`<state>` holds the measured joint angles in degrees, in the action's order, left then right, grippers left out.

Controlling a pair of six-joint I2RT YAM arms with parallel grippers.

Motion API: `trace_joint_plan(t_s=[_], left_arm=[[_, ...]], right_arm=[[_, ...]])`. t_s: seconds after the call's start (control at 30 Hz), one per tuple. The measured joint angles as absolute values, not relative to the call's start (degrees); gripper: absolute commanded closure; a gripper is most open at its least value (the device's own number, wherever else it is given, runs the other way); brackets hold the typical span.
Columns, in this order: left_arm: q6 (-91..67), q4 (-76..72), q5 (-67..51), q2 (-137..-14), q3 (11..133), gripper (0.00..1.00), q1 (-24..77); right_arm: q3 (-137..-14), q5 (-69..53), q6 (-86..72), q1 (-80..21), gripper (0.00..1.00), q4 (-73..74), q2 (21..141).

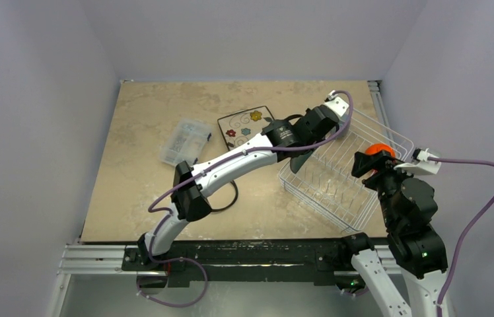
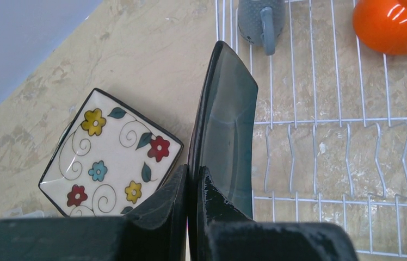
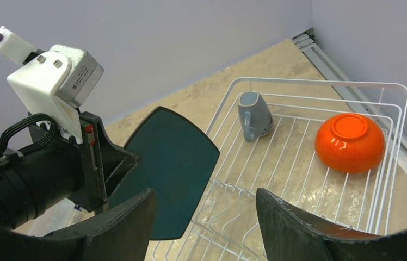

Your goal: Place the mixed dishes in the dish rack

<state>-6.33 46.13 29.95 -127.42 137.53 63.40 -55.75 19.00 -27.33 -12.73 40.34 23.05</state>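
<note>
My left gripper [image 2: 193, 174] is shut on the dark teal squarish plate [image 2: 228, 125] and holds it on edge over the left side of the white wire dish rack [image 2: 321, 122]. The plate also shows in the right wrist view [image 3: 174, 163] and the top view [image 1: 300, 160]. The grey-blue mug [image 3: 254, 114] and the upside-down orange bowl [image 3: 349, 142] lie in the rack's far part. The dark-rimmed patterned plate [image 2: 111, 155] lies flat on the table left of the rack. My right gripper [image 3: 204, 198] is open and empty above the rack's near side. The pale mint plate is not in view.
A clear plastic compartment box [image 1: 185, 142] lies left of the patterned plate [image 1: 244, 125]. A black coiled cable [image 1: 228, 198] lies near the left arm's elbow. The rack [image 1: 337, 178] sits at an angle by the right wall and its rail.
</note>
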Motion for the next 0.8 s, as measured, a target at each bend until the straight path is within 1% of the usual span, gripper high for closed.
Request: trace_joint_plan(t_s=[0.33,0.8], left_arm=[[-6.9,44.1,30.0,-129.3,137.3,1.00,63.4],[-9.5,45.6,27.3,-131.3,136.0,1.00,63.3]], right_arm=[[-55.6,19.0,-27.3,-12.7,0.33,40.3,22.6],[-55.0,19.0,-27.3,-12.7,0.33,40.3,22.4]])
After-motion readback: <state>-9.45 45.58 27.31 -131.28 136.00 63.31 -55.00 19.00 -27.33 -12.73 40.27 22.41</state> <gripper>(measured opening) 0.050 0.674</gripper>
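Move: The teal plate, held on edge in the left hand, is bound for the end slot of the rack, about 7 cm ahead, 6 cm to the right and 18 cm below that hand. The grey mug stands some 17 cm ahead and 15 cm right of the hand, the orange bowl 8 cm ahead and 28 cm right; the flowered plate lies 19 cm ahead and 18 cm left. From the idle right hand, the slot is roughly 25 cm ahead, 13 cm left and 26 cm down. The teal plate, still pinched upright near its edge, is lowered about 5 cm into the left end of the rack, bottom edge first, beside the endmost divider wire. The left hand starts slowly, sinks fastest midway and eases off, edging a bit over 1 cm to the right and tipping its fingertips some 5 degrees further down; the fingers stay shut. ##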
